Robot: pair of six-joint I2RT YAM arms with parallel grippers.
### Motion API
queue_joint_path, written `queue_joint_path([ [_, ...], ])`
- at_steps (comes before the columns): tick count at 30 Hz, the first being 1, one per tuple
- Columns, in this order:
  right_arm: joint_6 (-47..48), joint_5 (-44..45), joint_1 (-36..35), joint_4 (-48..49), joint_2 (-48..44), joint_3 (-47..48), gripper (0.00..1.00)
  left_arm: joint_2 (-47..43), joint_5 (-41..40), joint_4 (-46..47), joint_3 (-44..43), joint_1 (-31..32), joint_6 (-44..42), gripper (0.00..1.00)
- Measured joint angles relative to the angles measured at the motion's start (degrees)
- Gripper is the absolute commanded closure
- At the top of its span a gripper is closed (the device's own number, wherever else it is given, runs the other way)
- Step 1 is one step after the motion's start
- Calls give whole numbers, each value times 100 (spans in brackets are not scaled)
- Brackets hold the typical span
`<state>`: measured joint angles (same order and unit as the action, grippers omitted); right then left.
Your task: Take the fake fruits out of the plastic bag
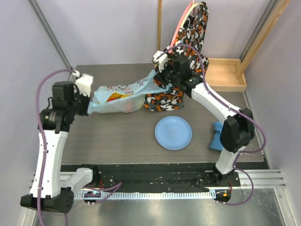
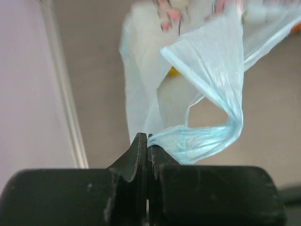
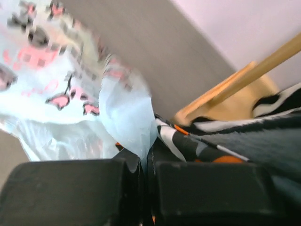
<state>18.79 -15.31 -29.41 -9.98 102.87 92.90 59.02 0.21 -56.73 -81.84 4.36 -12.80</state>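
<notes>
The light-blue plastic bag (image 1: 123,96) with pink prints hangs stretched between my two grippers above the grey table. My left gripper (image 1: 89,101) is shut on the bag's left end (image 2: 197,141). At the bag's right corner (image 3: 129,125), my right gripper (image 1: 162,84) is shut on the thin film. Inside the bag the fake fruits show through the plastic as a yellow and orange patch (image 1: 114,96) and a reddish patch (image 1: 128,107). Their shapes are blurred by the plastic.
A black, white and orange patterned cloth (image 1: 169,99) lies under the right arm and hangs up the back wall. A round pale-blue plate (image 1: 173,133) sits in front. A blue cloth (image 1: 217,137) lies at right, a wooden tray (image 1: 225,74) at back right.
</notes>
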Motion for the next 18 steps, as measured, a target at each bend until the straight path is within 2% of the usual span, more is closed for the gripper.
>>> queue_joint_path([
  [2, 101, -111, -4, -140, -264, -470, 71, -136, 175, -363, 542, 0, -103, 100],
  [3, 131, -149, -15, -229, -328, -621, 59, -133, 225, -442, 728, 0, -120, 100],
  [5, 254, -247, -48, -640, -415, -940, 52, -122, 341, -579, 1169, 0, -155, 100],
  [6, 310, -315, -52, -876, -428, -1047, 43, -125, 393, -660, 1287, 0, -160, 100],
  [12, 671, -782, -155, -2291, -1040, -1419, 35, -284, 627, -737, 1379, 0, -85, 100],
  [18, 994, -909, -782, -2776, -2173, -922, 33, -334, 745, -592, 1379, -35, 367, 100],
])
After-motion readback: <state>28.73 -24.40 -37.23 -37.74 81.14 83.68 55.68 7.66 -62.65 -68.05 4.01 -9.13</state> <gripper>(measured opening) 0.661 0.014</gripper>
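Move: The bag with the fake fruits hangs stretched between both shut grippers. Its fruit-filled middle is about 13 cm ahead, 17 cm right and 17 cm below the left hand, and from the right hand some 6 cm back, 18 cm left and 12 cm down. From the right hand, the blue plate lies about 21 cm back, 5 cm right and 26 cm lower, and the patterned cloth hangs some 5 cm ahead and 9 cm right. The right fingers open and let go of the bag's far corner while that hand draws back about 18 cm towards the plate's side of the table, dipping some 10 cm on the way and rising again, turning about 20 degrees counter-clockwise. The left hand keeps its pinch on the bag's handle, sinks about 9 cm and eases back 5 cm, fingers tipping further down. ##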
